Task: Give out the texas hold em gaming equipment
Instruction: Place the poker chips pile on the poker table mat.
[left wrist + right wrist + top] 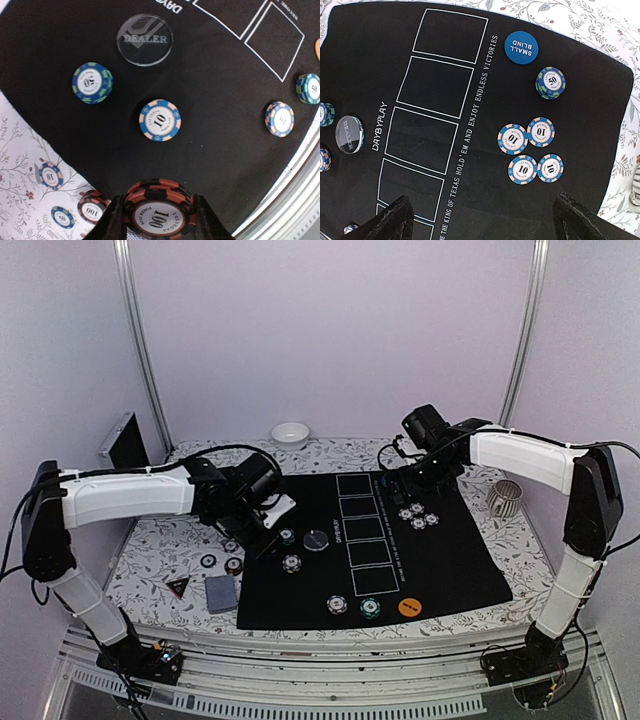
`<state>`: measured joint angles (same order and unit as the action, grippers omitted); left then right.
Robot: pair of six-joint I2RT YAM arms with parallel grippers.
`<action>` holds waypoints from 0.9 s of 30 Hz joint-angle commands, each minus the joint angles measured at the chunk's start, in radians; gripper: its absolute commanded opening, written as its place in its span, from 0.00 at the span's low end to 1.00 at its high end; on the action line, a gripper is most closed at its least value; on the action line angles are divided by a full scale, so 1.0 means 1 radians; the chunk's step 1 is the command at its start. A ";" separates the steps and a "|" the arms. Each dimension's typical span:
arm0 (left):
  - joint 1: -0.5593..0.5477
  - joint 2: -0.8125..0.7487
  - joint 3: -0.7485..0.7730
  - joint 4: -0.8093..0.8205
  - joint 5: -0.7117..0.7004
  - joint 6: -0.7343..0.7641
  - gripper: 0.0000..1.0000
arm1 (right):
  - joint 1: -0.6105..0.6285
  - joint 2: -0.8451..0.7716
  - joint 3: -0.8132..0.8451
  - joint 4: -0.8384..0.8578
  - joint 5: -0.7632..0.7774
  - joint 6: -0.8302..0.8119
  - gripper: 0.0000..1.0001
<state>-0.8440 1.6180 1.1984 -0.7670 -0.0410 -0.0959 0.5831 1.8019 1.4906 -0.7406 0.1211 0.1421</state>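
Observation:
My left gripper (159, 212) is shut on a small stack of red-black 100 chips (159, 197), held just above the near left edge of the black mat (450, 560). Beyond it on the mat lie a blue 10 chip (160, 120), a green-blue 50 chip (92, 82) and the clear dealer button (144, 39). My right gripper (485, 220) hangs open and empty over the mat's far right. Several blue 10 chips (512, 138), a 50 stack (550, 82) and the blue small blind disc (521, 47) lie below it.
On the floral cloth left of the mat sit loose chips (50, 175), a 100 chip (93, 206), the triangle marker (177, 587) and cards (221, 593). An orange disc (408, 606) lies at the mat's near edge. A white bowl (290, 434), a striped cup (505, 498) and a silver case (125, 440) stand around.

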 commanded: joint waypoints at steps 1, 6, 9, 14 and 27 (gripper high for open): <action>-0.054 0.046 0.026 0.006 0.061 0.057 0.00 | 0.003 -0.007 0.003 -0.013 0.018 0.011 0.99; -0.144 0.097 0.028 0.019 0.098 0.126 0.00 | 0.003 -0.007 0.003 -0.014 0.018 0.013 0.99; -0.150 0.133 0.013 0.003 0.119 0.139 0.00 | 0.003 -0.006 -0.001 -0.017 0.019 0.016 0.99; -0.168 0.170 -0.012 0.022 0.120 0.154 0.00 | 0.003 -0.001 0.000 -0.021 0.022 0.016 0.99; -0.104 0.217 -0.064 0.043 0.016 0.109 0.00 | 0.003 0.007 0.003 -0.027 0.029 0.014 0.99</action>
<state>-0.9730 1.8313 1.1481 -0.7456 0.0025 0.0284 0.5831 1.8019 1.4906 -0.7563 0.1299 0.1429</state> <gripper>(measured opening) 0.372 0.988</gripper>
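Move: The left hand holds a red-and-black 100 chip stack over the mat's left edge; the bare mat patch it is bound for lies about 6 cm back, 2 cm right and 9 cm below. Around it, counted from that hand: the near 10 pile some 2 cm ahead and 3 cm right, the second 10 pile 8 cm back and 13 cm right, the card box 5 cm back and 11 cm left. From the right hand the patch is roughly 19 cm back, 28 cm left and 13 cm down. Down and back, with an early swing to the right, the left hand takes the red 100 stack past the near 10 pile, then sinks almost straight with a slight drift back to the left, ending about 9 cm lower and 5.5 cm farther back. The wrist turns some 15 degrees clockwise and its left side rises about 10; the fingers keep their grip. ##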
